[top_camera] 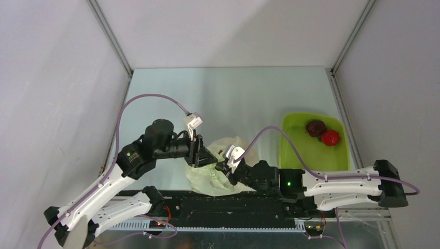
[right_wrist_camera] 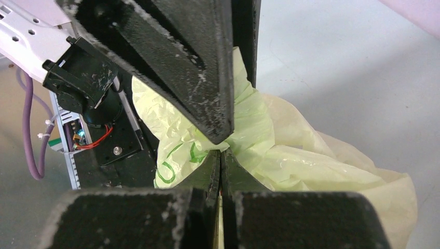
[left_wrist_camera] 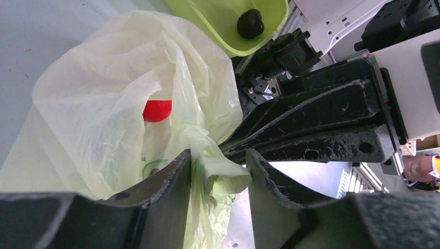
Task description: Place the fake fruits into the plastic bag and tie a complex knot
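Note:
The plastic bag lies crumpled between the two arms near the table's front edge. A red fake fruit shows through its film. My left gripper stands open over the bag's mouth. A loose bunched fold of film crosses the gap between its fingers. My right gripper is shut on a pinch of the bag's film right beside it. A maroon fruit and a red fruit sit in the lime-green tray. No knot shows in any view.
The tray stands right of the bag, close to the right arm's forearm. The black rail with the arm bases runs just in front of the bag. White enclosure walls stand on three sides.

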You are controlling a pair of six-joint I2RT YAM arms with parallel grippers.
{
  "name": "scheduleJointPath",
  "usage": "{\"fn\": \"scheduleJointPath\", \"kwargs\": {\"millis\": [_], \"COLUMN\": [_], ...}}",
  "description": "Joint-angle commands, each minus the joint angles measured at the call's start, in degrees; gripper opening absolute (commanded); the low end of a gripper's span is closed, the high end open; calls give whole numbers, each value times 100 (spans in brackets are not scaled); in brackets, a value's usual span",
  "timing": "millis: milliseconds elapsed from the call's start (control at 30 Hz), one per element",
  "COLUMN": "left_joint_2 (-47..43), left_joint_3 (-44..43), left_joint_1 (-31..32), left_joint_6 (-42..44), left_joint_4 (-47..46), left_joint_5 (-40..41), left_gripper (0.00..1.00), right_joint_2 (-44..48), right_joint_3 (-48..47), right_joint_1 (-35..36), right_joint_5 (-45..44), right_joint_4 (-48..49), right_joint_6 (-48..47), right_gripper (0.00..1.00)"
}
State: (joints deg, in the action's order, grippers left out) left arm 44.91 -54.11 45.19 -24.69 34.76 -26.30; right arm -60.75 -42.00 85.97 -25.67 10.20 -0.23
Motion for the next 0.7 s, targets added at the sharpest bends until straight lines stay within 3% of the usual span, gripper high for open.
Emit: {"fn": "scheduleJointPath", "kwargs": {"millis": [0,133,200,300,367,500,667], "left_joint_2": [64,108,106,67,-32,-370,-592], "left_joint_3": [101,114,132,161,199,385,513], "left_joint_1": [-48,-51,-50,-45,-52,-50,-50], "left_joint_6": [-256,-251,-226,-150,-114,-163,-319], "left_joint_4": [-316,-326,-340,-356,-416,-862,-1248], "left_joint_5": [-144,-289,-396,-413,-320,-252,-158], "left_gripper": [45,34,25,4,0,0,0], "right_joint_2": [43,50,63,133,306,720,1239], "right_joint_3": [16,21,17,17,16,17,16], "right_joint_1": [93,135,165,200,209,211,123], "right_joint_5": [-175,-223,-239,-265,-253,-220,-58], "right_joint_4": [255,241,230,178,70,-263,-888], "right_joint_6": [-188,-235,-264,-303,-314,-335,-486], "right_gripper": [0,0,0,0,2,32,82]}}
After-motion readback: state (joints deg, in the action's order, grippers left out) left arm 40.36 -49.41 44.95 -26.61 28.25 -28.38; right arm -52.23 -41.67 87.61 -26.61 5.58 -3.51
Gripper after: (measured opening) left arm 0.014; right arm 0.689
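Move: My left hand hovers half open around the gathered plastic bag neck, which lies about 1 cm right of its finger point and 1 cm below, with no offset forward. The bag body sits some 14 cm below, 1 cm forward and 2 cm right; its visible red fruit is roughly 6 cm forward, 2 cm right and 18 cm down. The bag neck is right at my right hand's shut fingertips, with no offset. My left hand dips about 1 cm and shuts its fingers, pinching the gathered neck, then starts back up with a small roll. Once that grip is closed, my right hand, which first only eases back slightly, opens wide, lets go of the bag and pulls away up and to the right, about 4 cm in all. ##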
